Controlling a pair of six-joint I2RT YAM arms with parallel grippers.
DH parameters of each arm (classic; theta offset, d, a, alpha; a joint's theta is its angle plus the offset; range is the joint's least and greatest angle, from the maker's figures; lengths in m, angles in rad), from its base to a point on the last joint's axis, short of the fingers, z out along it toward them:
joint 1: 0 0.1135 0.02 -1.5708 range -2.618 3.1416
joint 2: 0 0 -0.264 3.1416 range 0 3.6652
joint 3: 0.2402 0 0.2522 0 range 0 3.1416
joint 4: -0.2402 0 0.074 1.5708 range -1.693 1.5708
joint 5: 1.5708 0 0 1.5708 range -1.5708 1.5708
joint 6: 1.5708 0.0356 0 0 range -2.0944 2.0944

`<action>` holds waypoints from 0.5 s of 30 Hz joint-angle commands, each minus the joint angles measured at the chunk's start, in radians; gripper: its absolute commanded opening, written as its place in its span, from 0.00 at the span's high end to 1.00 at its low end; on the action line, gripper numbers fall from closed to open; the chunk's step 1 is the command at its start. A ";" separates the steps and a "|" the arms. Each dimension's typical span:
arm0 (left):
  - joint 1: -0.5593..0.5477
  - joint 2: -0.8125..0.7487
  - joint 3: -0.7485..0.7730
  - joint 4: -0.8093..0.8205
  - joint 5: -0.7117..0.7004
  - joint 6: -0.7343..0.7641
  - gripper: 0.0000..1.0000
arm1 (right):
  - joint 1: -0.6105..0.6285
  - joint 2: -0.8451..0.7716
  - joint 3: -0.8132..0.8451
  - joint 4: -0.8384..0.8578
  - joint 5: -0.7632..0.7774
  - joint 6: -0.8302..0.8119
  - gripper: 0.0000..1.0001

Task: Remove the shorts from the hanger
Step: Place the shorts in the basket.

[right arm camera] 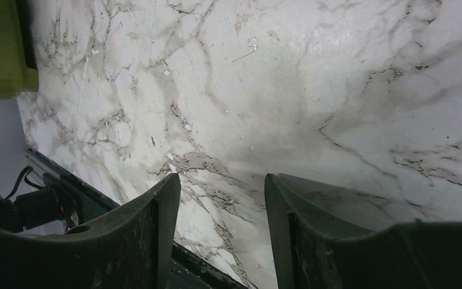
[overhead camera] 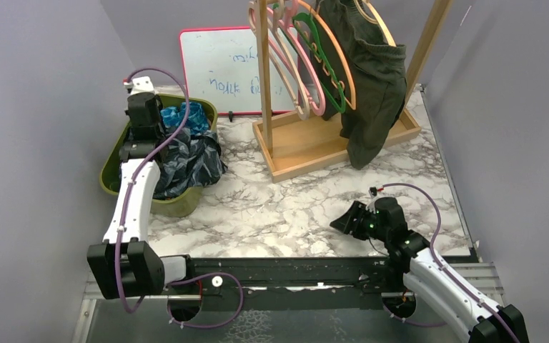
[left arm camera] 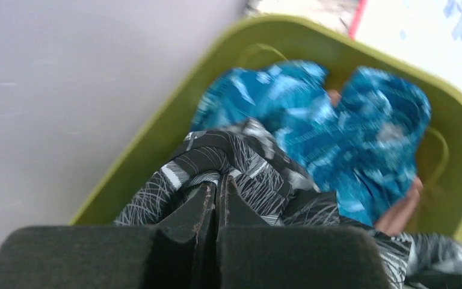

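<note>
Dark olive shorts point(overhead camera: 372, 78) hang from an orange hanger point(overhead camera: 348, 80) on the wooden rack point(overhead camera: 307, 146). Beside them are bare pink and green hangers point(overhead camera: 314, 53). Bright blue shorts point(left arm camera: 337, 126) and dark navy leaf-print shorts point(left arm camera: 246, 162) lie in the green bin point(overhead camera: 179, 204), and the navy pair drapes over its rim. My left gripper point(left arm camera: 218, 180) is over the bin, shut, with a fold of the navy shorts bunched at its tips. Low over the marble table, my right gripper point(overhead camera: 339, 221) stands open with nothing between its fingers point(right arm camera: 162, 205).
A whiteboard point(overhead camera: 218, 68) leans against the back wall behind the rack. Grey walls close in on both sides. The black rail point(overhead camera: 293, 268) runs along the table's near edge, just under the right gripper.
</note>
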 commanded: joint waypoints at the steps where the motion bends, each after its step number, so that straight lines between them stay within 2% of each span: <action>1: 0.000 0.058 -0.046 -0.109 0.305 0.004 1.00 | 0.002 0.012 -0.010 0.034 -0.010 -0.015 0.43; 4: 0.000 0.103 -0.101 -0.147 0.474 0.012 1.00 | 0.002 0.015 -0.011 0.034 -0.012 -0.016 0.43; 7: -0.001 0.152 -0.140 -0.175 0.556 0.013 1.00 | 0.002 0.015 -0.010 0.035 -0.008 -0.015 0.43; 10: 0.000 0.221 -0.134 -0.223 0.639 0.028 0.90 | 0.002 0.014 -0.010 0.034 -0.009 -0.015 0.43; 13: 0.000 0.217 -0.099 -0.237 0.614 0.011 0.74 | 0.002 0.014 -0.008 0.032 -0.010 -0.015 0.43; 15: 0.000 0.162 -0.072 -0.234 0.584 -0.007 0.59 | 0.002 0.013 -0.008 0.029 -0.012 -0.015 0.43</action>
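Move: Up over the far left part of the basket, the left hand holds one end of the dark shorts; the basket's middle lies about 20 cm below it, 6 cm to its right and 4 cm back. The blue shorts already inside lie 12 cm to the hand's right, 4 cm ahead and 20 cm down; the rack's left foot is roughly 30 cm right, 3 cm back and 27 cm down. From the idle right hand, the basket's middle is some 42 cm left, 17 cm ahead and 3 cm up. Sinking fast into the basket, the left hand lowers its pinched end of the dark shorts about 17 cm while swinging some 9 cm to the right, beside the blue shorts. The wrist tips the fingers down by roughly 25 degrees and turns clockwise about as much; near the bottom, as the descent slows, the shut fingers start to open, reaching about a quarter. ##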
